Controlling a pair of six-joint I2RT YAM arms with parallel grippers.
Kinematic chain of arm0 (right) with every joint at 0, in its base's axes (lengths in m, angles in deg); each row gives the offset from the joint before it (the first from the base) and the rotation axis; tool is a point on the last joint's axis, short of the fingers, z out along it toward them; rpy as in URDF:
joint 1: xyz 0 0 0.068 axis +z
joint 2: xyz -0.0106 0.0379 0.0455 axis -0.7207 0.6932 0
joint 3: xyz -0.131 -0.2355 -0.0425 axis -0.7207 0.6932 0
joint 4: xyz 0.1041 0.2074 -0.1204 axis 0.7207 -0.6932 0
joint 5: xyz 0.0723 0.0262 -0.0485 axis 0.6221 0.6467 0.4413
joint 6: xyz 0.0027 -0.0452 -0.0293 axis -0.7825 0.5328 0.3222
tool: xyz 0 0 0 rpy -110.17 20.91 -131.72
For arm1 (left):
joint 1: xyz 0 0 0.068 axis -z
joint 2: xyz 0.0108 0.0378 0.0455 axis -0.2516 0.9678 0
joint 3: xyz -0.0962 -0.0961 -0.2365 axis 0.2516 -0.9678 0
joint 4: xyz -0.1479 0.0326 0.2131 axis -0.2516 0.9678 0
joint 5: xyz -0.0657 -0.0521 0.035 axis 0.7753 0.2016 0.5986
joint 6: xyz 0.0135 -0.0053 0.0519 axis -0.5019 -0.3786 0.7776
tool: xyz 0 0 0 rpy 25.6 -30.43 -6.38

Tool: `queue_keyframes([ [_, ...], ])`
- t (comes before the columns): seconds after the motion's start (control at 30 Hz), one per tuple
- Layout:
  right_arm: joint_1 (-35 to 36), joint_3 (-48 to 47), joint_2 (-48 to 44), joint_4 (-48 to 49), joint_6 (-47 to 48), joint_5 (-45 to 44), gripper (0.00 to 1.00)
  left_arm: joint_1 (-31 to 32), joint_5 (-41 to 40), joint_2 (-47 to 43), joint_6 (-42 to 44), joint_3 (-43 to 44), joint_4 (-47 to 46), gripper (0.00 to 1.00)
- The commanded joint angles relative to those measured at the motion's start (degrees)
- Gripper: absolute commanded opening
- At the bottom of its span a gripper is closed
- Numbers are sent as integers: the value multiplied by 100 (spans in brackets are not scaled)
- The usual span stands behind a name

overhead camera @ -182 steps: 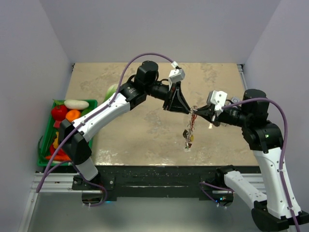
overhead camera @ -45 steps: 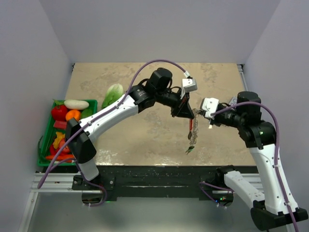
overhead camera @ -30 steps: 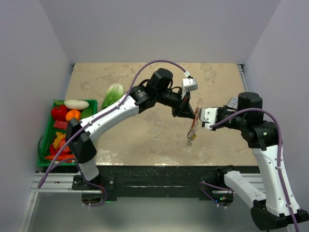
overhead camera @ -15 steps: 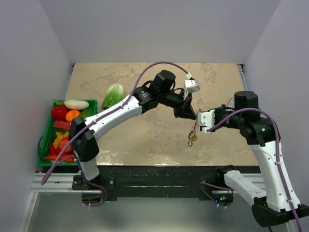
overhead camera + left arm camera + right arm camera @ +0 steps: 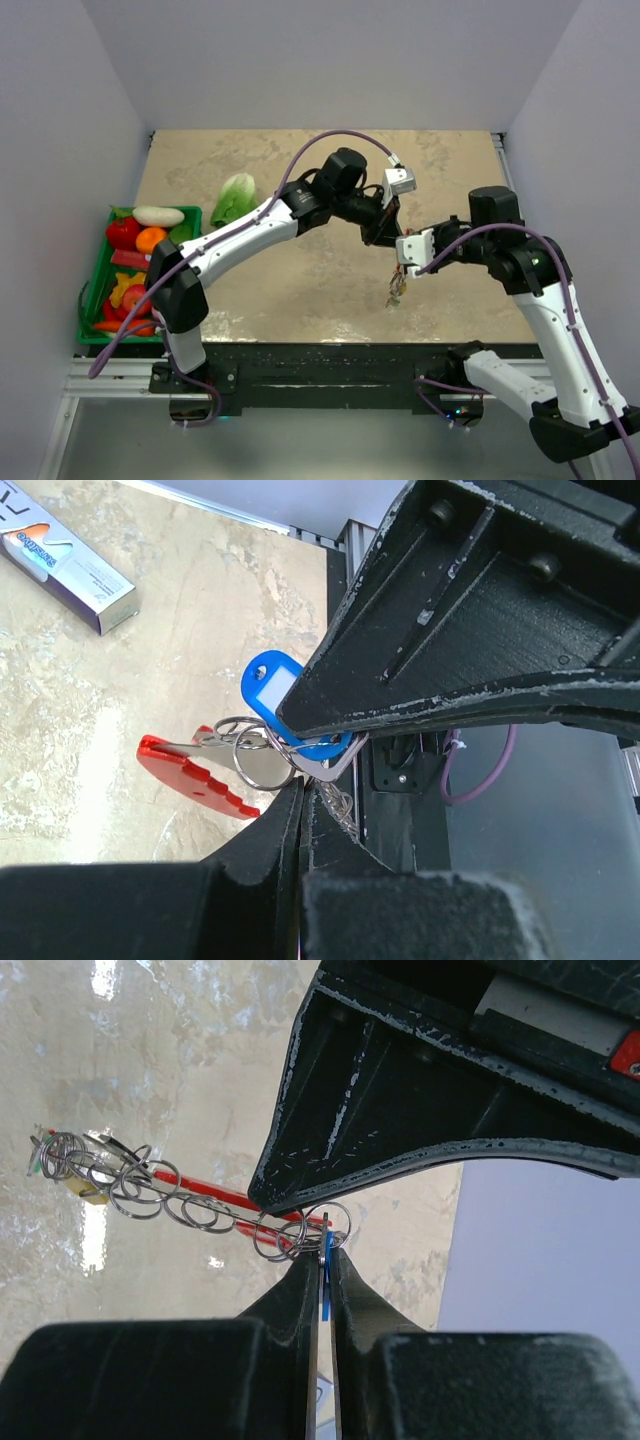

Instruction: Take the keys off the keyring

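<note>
The keyring hangs in the air between both grippers, with its red fob and a short chain. My left gripper is shut on the keyring at the chain; it also shows in the top view. My right gripper is shut on a blue-tagged key, seen edge-on between its pads. In the right wrist view a row of rings runs to the other keys, green and yellow. From above they dangle below the right gripper.
A green tray of toy vegetables sits at the table's left edge, with a lettuce beside it. A white-and-blue boxed card lies on the marbled table. White walls close in three sides.
My right gripper has turned and come down a little, still shut on the top of the bunch. The left gripper shifted slightly right. The keys hang shorter and nearer the table's front.
</note>
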Motion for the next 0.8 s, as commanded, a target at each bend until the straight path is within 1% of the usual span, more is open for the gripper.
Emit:
queue_keyframes([
  [0.0, 152, -154, 60, 298, 54, -258, 5, 65, 117, -3, -139, 169, -260, 0],
  [0.1, 196, -268, 95, 202, 256, -355, 11, 65, 161, 23, -148, 151, -269, 0],
  [0.2, 214, -391, 131, 79, 563, -426, 20, 65, 240, 58, -165, 151, -295, 0],
  [0.23, 222, -426, 139, 44, 677, -443, 25, 65, 301, 67, -165, 160, -304, 0],
  [0.4, 249, -532, 210, -88, 977, -373, 33, 65, 495, 128, -253, 151, -409, 0],
  [0.5, 284, -453, 201, -1, 977, -251, 41, 65, 574, 129, -271, 160, -436, 0],
  [0.53, 284, -418, 210, 34, 951, -215, 45, 74, 600, 128, -271, 151, -436, 0],
  [0.7, 319, -286, 148, 219, 714, -31, 50, 74, 679, 111, -262, 134, -445, 0],
  [0.77, 319, -330, 122, 412, 346, -83, 51, 74, 715, 85, -244, 134, -454, 0],
])
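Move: The blue tag sits right between the right hand's closed pads. From the right hand, the bunched rings caught in the left fingertips are about 2 cm to the left, 1 cm back and 1 cm below. The red tag hangs about 2 cm back, 1 cm left and 4 cm below, and the yellow tag about 4 cm back, 1 cm left and 10 cm below. From the left hand, the blue tag is some 2 cm to the right, 1 cm ahead and 1 cm above. The right fingers let go of the blue tag, spreading from nearly shut to about half open, while the left fingers keep their pinch on the keyring bunch. As it opens, the right hand eases up some 1.5 cm and forward about 1 cm off the tag, then drifts slightly left, fingertips tilting up 5 to 10 degrees. The left hand, still shut, shifts back about 1 cm. ##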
